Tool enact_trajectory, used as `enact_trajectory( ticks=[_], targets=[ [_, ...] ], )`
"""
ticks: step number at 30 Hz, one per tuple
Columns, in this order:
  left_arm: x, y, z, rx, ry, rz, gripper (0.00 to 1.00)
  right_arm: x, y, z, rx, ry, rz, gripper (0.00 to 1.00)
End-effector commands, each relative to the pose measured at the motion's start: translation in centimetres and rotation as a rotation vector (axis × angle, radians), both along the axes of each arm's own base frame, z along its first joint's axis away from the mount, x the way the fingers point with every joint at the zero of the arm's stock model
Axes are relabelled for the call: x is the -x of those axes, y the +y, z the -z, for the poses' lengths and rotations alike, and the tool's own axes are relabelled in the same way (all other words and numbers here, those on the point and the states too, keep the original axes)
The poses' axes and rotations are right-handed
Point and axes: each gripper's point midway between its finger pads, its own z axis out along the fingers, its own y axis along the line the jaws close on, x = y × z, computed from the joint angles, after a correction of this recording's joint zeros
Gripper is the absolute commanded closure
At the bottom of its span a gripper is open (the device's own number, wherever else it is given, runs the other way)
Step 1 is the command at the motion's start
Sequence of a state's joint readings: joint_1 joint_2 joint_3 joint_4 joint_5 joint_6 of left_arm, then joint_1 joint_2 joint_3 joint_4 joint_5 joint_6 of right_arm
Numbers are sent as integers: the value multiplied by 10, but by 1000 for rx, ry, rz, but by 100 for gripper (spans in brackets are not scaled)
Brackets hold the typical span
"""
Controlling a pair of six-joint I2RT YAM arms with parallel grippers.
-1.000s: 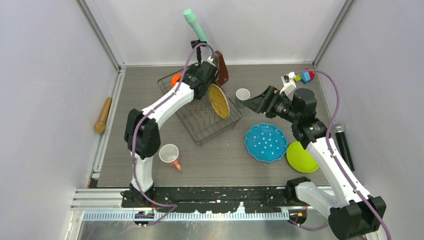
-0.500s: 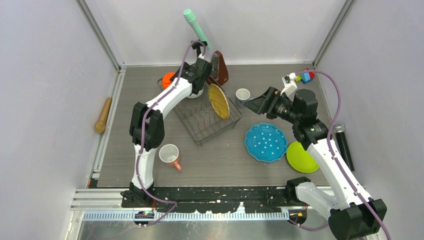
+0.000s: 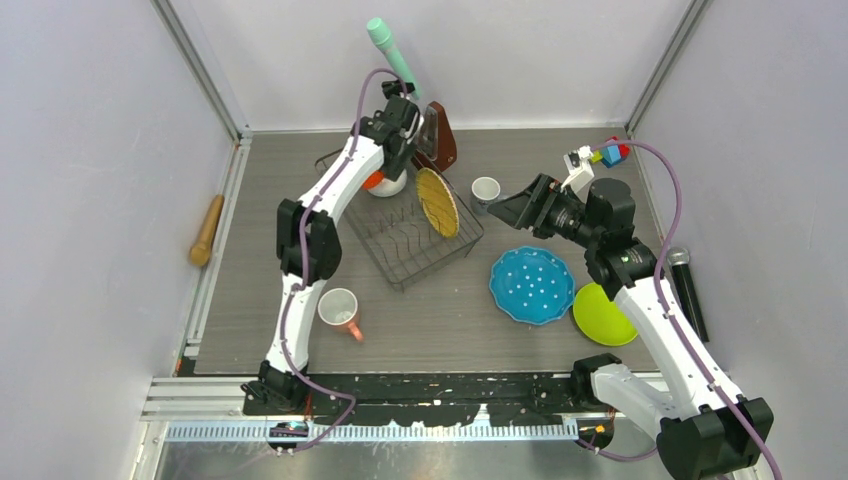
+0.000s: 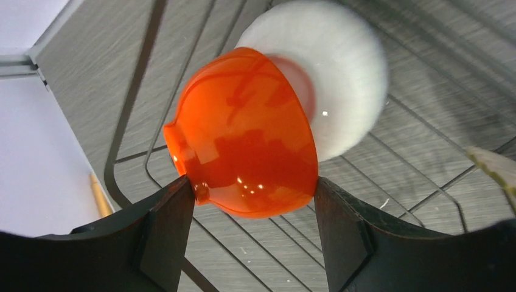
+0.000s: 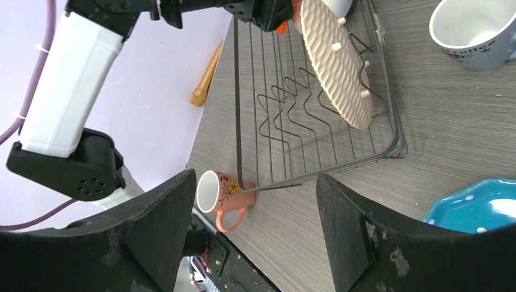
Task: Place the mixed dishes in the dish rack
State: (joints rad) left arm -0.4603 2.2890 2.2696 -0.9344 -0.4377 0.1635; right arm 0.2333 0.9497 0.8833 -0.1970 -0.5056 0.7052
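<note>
My left gripper [image 4: 254,190] is shut on the orange bowl [image 4: 246,131], a finger on each side of it. The bowl hangs tilted over the white bowl [image 4: 341,85], at the back left of the dish rack [image 3: 405,285]. Whether the two bowls touch I cannot tell. The yellow woven-pattern plate [image 3: 437,201] stands upright in the rack's prongs. My right gripper [image 3: 503,207] hovers open and empty beside the small grey mug [image 3: 485,189]. The pink mug [image 3: 340,310] stands upright in front of the rack. The blue dotted plate [image 3: 531,284] and lime green plate [image 3: 600,315] lie at the right.
A brown metronome [image 3: 441,140] stands just behind the rack, close to my left wrist. A wooden rolling pin [image 3: 207,230] lies along the left wall. A black microphone [image 3: 686,285] lies by the right wall.
My left arm has swung toward the back of the rack, carrying the orange bowl from the rack's left edge to over the white bowl. The right arm has barely moved.
</note>
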Motion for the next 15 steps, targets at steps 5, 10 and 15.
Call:
enact_trajectory(
  ticks=[5, 10, 15],
  targets=[
    [32, -38, 2, 148, 155, 158, 100, -5, -2, -18, -4, -54, 13, 22],
    [63, -68, -9, 155, 184, 292, 100, -8, 0, -14, -11, -41, 10, 22],
    [56, -49, -23, 45, 100, 202, 100, -9, 3, -14, -27, -36, -1, 22]
  ],
)
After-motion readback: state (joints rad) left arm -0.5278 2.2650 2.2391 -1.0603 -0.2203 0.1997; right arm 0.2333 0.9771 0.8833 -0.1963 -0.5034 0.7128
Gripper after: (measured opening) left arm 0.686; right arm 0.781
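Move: My left hand already grips the orange bowl on its side, over the far end of the rack. The white bowl that it goes against lies about 4 cm ahead of that hand, 4 cm to its right and 4 cm lower. The yellow plate stands in the rack some 15 cm to the hand's right and 3 cm back; the grey mug is roughly 26 cm right, level with the hand. From my idle right hand the white bowl is about 26 cm ahead, 28 cm left and 18 cm below. Keeping my grip on the orange bowl, I dip my left hand about 3 cm towards the rack floor, then sweep back and to the right, some 5 cm each way, easing up a little. With the orange bowl against the white one, I push the white bowl towards the yellow plate while the fingers tip more steeply down and the hand turns clockwise, each about 10 degrees. ##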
